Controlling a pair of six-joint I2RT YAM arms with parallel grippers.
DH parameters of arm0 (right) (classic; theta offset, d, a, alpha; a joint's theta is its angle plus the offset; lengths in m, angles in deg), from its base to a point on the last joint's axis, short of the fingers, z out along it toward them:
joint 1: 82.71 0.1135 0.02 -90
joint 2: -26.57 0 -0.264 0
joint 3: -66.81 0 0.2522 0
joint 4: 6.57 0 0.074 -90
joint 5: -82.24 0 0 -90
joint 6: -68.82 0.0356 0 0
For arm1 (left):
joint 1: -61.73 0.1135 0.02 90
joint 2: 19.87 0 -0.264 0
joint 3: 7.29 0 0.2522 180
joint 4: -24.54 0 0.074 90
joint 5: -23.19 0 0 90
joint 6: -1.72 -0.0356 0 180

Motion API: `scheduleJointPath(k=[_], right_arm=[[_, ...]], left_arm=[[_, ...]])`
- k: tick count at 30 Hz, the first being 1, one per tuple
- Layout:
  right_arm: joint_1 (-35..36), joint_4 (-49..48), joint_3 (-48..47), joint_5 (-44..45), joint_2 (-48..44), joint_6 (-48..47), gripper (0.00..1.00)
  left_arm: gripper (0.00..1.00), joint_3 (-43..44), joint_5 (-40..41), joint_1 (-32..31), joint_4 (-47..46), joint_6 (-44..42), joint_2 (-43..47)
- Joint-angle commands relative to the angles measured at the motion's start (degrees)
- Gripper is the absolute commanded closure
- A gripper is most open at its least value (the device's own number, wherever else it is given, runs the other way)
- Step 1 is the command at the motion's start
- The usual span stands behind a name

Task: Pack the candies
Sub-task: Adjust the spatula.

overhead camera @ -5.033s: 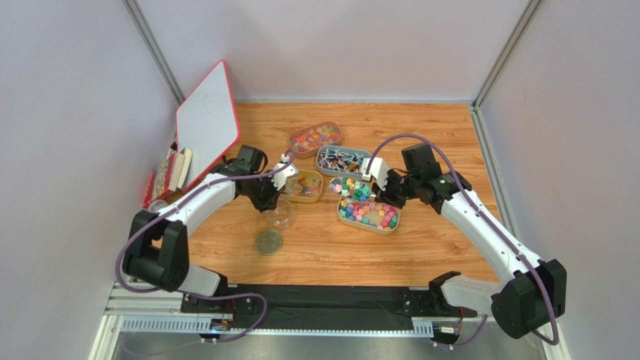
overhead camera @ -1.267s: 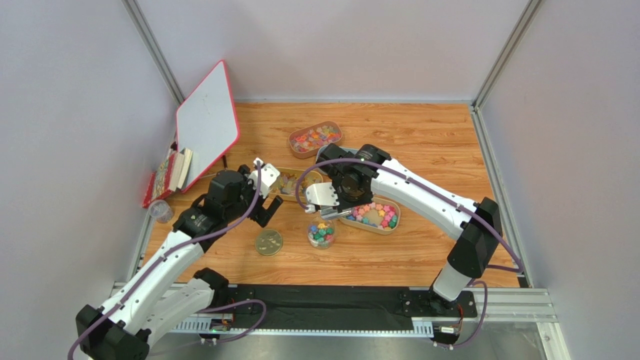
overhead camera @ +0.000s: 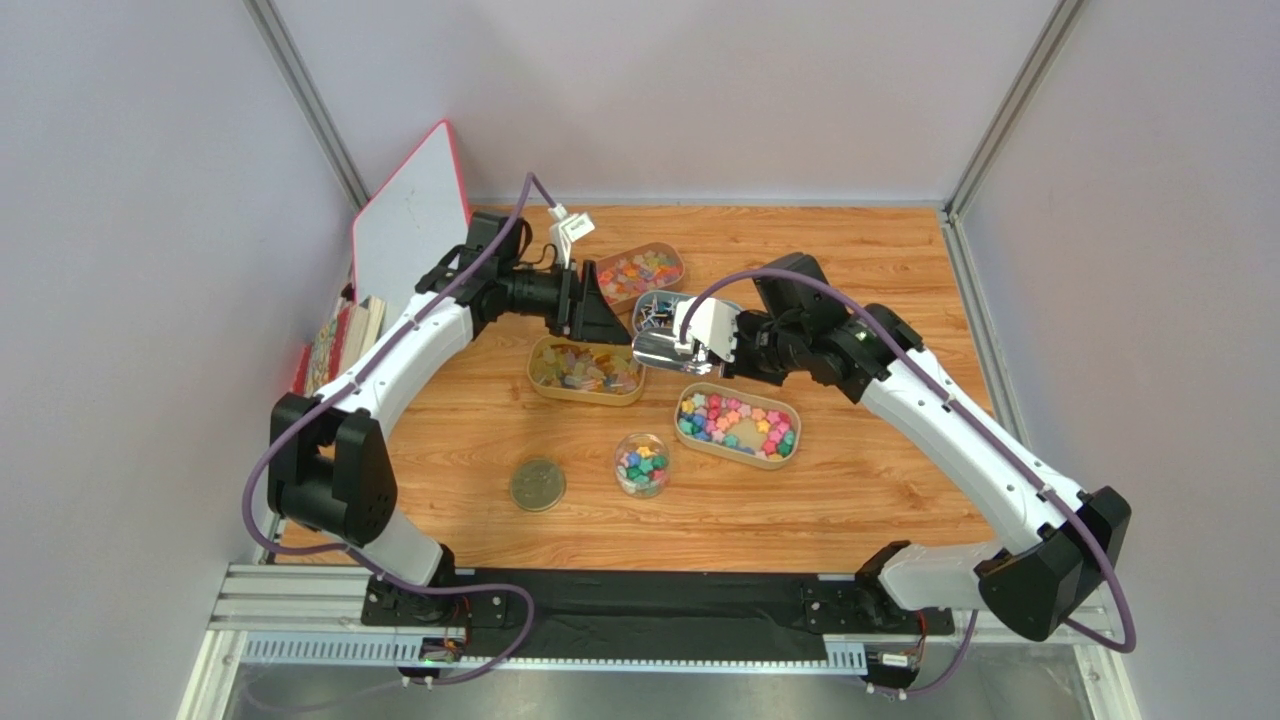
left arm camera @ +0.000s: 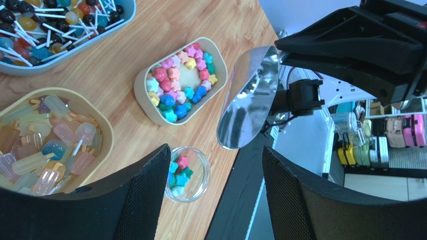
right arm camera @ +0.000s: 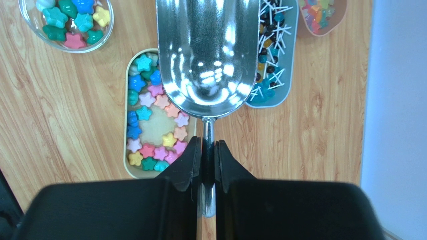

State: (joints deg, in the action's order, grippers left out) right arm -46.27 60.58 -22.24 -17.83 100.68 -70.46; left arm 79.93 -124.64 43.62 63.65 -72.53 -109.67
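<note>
Star-shaped candies [overhead camera: 736, 425] in pink, green, yellow and blue fill a tan tray [right arm camera: 126, 105]; some lie in the clear jar [overhead camera: 643, 462] [left arm camera: 186, 172] [right arm camera: 67, 22]. Golden-amber candies [overhead camera: 586, 369] [left arm camera: 47, 145] fill a second tan tray. Red-orange ones [overhead camera: 639, 273] sit in a brown tray at the back. My right gripper [overhead camera: 721, 339] [right arm camera: 208, 150] is shut on the handle of an empty metal scoop [overhead camera: 669, 350] [right arm camera: 208, 55], held above the grey tray of stick candies [right arm camera: 274, 60] [left arm camera: 60, 27]. My left gripper [overhead camera: 589, 308] [left arm camera: 215, 160] hangs open beside the red-orange tray, holding nothing.
The jar's round lid [overhead camera: 538, 485] lies flat on the wood left of the jar. A red-edged whiteboard [overhead camera: 413, 233] leans at the back left with books [overhead camera: 343, 338] beneath it. Grey walls close off three sides.
My left arm swung from beside the lid to the back of the table and its jaws opened wide. The right arm carried the scoop from above the jar toward the grey tray.
</note>
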Motion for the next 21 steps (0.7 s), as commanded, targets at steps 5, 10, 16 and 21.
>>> scheduleJointPath(k=[5,10,16,21], right_arm=[[1.08,-2.85,-3.2,-1.8,-1.95,1.99,1.0],[2.14,-4.25,-3.29,-1.8,-0.99,2.96,1.0],[2.84,-7.15,-4.78,-1.71,0.78,4.45,1.0],[3.1,-8.03,-4.78,-2.24,1.65,5.24,1.0]], left_arm=[[0.29,0.64,-0.97,-0.08,-3.89,1.12,-1.16],[0.34,2.22,-1.59,-0.44,-4.16,1.57,-2.4],[0.56,1.7,-3.17,-0.79,-4.86,2.0,-2.66],[0.93,0.12,-9.93,-0.7,-11.79,7.09,-2.66]])
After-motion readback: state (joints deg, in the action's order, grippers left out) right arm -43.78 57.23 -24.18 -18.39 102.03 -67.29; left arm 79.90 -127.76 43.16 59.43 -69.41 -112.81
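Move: Held out level to the left hand's right is the spatula blade, its middle about 6 cm to that hand's right and 2 cm back. From the left hand, on the table some 20 cm below, the jar stands 9 cm back and 2 cm right, the gold candy tray 6 cm ahead and 6 cm left, the star-candy tray 3 cm back and 15 cm right. For the right hand, gripping the spatula's handle, the left gripper is about 13 cm left, 3 cm ahead and roughly level. Bringing the blade to the left gripper, the right hand keeps its pinch on the handle and eases about 2.5 cm left and 1 cm up. The left hand stays nearly in place, dipping about 1.5 cm and rising most of the way back as it edges 1 cm right towards the blade; its wide-open fingers close most of the way, ending around the blade's front lip, which they seem to pinch. ##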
